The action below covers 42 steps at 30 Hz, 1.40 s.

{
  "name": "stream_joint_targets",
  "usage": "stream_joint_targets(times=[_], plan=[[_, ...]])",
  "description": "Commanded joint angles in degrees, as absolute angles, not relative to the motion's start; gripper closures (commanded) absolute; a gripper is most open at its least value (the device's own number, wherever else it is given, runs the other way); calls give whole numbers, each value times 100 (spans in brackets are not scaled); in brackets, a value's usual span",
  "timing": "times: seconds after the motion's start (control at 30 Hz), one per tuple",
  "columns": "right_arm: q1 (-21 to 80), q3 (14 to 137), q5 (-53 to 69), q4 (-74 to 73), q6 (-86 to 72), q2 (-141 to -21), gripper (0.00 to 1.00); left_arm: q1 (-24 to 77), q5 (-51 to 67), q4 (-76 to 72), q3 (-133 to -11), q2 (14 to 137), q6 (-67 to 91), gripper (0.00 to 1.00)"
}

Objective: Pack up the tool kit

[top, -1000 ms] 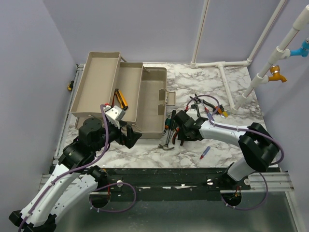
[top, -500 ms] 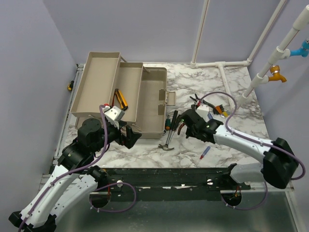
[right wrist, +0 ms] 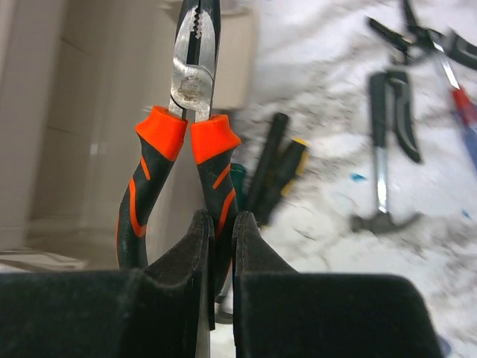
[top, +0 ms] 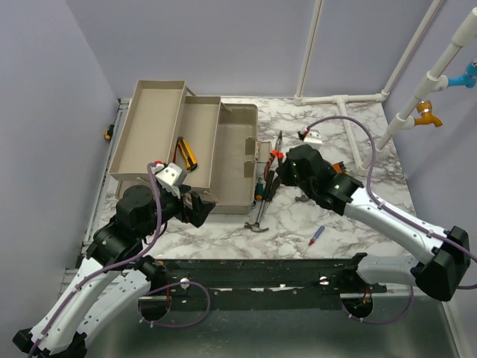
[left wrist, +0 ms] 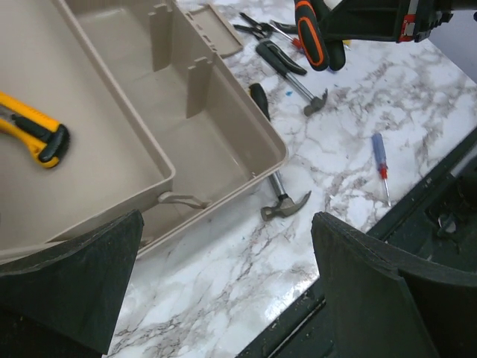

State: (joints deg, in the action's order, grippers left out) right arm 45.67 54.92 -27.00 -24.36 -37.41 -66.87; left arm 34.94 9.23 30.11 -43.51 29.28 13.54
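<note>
The beige tool kit box (top: pixel 235 153) lies open at the left, with its trays (top: pixel 153 127) folded out. A yellow utility knife (top: pixel 186 151) (left wrist: pixel 33 134) rests in a tray. My right gripper (top: pixel 282 165) (right wrist: pixel 220 220) is shut on one handle of orange-and-black long-nose pliers (top: pixel 276 149) (right wrist: pixel 195 82), which hang in the air beside the box's right edge. My left gripper (top: pixel 197 207) (left wrist: pixel 227 224) stands wide open over the marble near the box's front corner, holding nothing.
A claw hammer (top: pixel 258 220) (left wrist: pixel 282 201) lies by the box's front corner, with dark-handled screwdrivers (top: pixel 261 186) (right wrist: pixel 279 171) behind it. A small blue-and-red screwdriver (top: pixel 316 236) (left wrist: pixel 380 160) sits near the front edge. A smaller hammer (left wrist: pixel 294 71) (right wrist: pixel 384 186) and more pliers lie to the right. White pipes (top: pixel 350 112) cross the back right.
My right gripper closed on the pliers, lifted them off the table, and moved up and back beside the box. The left arm barely shifted.
</note>
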Motion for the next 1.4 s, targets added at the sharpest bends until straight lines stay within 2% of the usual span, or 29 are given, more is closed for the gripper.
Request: stream_joint_targets(times=[0.0, 0.27, 0.63, 0.67, 0.77, 0.9, 0.97, 1.13, 1.37], plan=[[4579, 6478, -1728, -1703, -3175, -7601, 99, 3454, -33, 2860, -4369, 2663, 1628, 2], [4625, 7918, -957, -2112, -3192, -9343, 99, 3445, -404, 2742, -4245, 2313, 1689, 1], [4733, 8613, -857, -2382, -3518, -10637, 98, 3445, -237, 2769, -4271, 2329, 1583, 1], [4757, 8658, -861, -2390, -3536, -10734, 96, 3445, -221, 2776, -4271, 2324, 1574, 2], [4788, 8773, -896, -2443, -3606, -10901, 80, 3445, -135, 2776, -4263, 2340, 1533, 1], [4790, 8726, -1009, -2400, -3626, -10697, 62, 3445, 63, 2783, -4260, 2420, 1469, 1], [4790, 8617, -1122, -2335, -3621, -10479, 58, 3441, 283, 2809, -4291, 2517, 1434, 2], [4790, 8179, -1460, -2339, -3622, -9763, 58, 3441, 558, 2900, -4381, 2742, 1391, 2], [4695, 7351, -2636, -2963, -3669, -8636, 63, 3435, 808, 2907, -4387, 2756, 1321, 1]])
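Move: The right gripper already holds the pliers in the air by one handle. The near half of the toolbox's open bottom compartment lies about 15 cm to its left, 7 cm ahead and some 16 cm below. The yellow utility knife in the middle tray is roughly 31 cm left and 16 cm ahead. The screwdriver handles lie on the table 4 cm ahead and 3 cm left. From the left gripper, the compartment spot is about 9 cm ahead, 6 cm right and well below. Swing the right gripper with the held pliers some 15 cm left and a little forward, over the toolbox wall, then sink about 10 cm, turning counter-clockwise and tipping the fingers down. Open partway to let go of the pliers, then rise and draw back right. Meanwhile ease the empty, open left gripper a few centimetres left and up, then most of the way back. ##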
